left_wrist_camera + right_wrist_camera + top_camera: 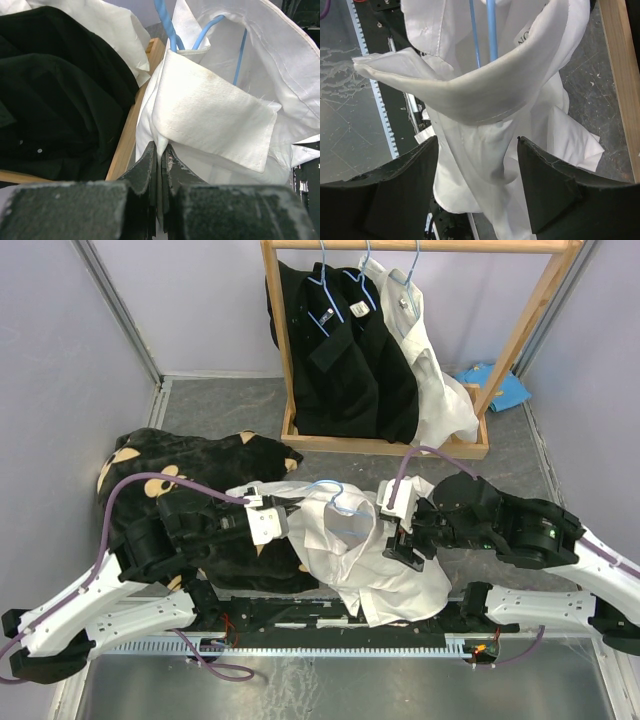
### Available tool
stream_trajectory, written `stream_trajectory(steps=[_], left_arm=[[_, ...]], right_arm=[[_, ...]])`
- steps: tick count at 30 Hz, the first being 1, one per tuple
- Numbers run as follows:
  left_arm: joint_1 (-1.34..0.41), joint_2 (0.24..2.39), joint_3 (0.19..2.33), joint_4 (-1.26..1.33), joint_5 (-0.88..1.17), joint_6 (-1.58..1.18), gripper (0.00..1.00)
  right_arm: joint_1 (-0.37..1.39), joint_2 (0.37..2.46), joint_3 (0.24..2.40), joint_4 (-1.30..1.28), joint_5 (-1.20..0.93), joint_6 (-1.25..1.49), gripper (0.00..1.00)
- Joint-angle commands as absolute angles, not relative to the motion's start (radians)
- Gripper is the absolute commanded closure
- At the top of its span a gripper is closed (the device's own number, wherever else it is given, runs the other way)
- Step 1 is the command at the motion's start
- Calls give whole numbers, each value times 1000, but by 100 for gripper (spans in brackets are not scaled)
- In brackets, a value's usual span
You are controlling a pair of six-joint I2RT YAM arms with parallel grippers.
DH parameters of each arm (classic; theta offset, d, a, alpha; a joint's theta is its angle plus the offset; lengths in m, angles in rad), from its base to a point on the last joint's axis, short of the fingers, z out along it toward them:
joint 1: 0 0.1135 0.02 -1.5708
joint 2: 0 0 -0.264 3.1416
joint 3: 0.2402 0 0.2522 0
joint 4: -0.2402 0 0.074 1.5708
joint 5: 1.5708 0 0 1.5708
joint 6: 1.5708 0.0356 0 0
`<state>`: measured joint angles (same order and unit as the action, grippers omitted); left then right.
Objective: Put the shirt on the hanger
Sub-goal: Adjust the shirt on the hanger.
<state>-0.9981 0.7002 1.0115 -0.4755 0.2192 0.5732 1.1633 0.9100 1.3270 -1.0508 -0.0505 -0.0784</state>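
The white shirt (372,562) hangs bunched between the two arms at the table's near edge, its tail on the surface. The light-blue hanger (338,498) has its hook above the collar and its wires run down inside the neck. My left gripper (288,514) is shut on the shirt's collar edge; in the left wrist view its jaws pinch white fabric (162,150) just below the collar flap (215,117), with the hanger (169,27) behind. My right gripper (404,540) stands open, and a fold of shirt (480,165) hangs loose between its fingers, under the collar (470,95) and hanger wire (492,30).
A wooden clothes rack (515,330) at the back holds black shirts (340,350) and another white shirt (430,370) on hangers. A black cloth with tan motifs (190,475) lies at the left under the left arm. A blue cloth (500,385) lies at the back right.
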Motion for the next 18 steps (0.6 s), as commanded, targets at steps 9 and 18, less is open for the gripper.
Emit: stream_trajectory(steps=[9, 18], left_arm=[[-998, 713, 1098, -439, 344, 584, 97], [-997, 671, 1110, -500, 142, 572, 91]], right_arm=[[1166, 939, 1319, -897, -116, -91, 45], [1166, 882, 1305, -947, -64, -93, 97]])
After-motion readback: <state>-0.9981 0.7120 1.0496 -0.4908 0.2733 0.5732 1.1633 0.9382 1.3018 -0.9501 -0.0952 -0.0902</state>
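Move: The near edge of the shirt's right shoulder lies just ahead of the open right fingers, some 3 cm to their left, about level with them. From the right hand the blue hanger's neck is roughly 11 cm left and 6 cm farther out, and the shoulder pinched by the left gripper some 19 cm left and 7 cm out. From the left hand the right shoulder's edge is about 16 cm right, 7 cm back and slightly lower. Slide the open right gripper about 2 cm left, nearly level, so its jaws straddle the white fold at the shirt's right shoulder, then shut them and pinch the cloth below the end of the blue hanger arm. Keep the left fingers closed on their shoulder while easing that hand 1 to 1.5 cm back and up. ##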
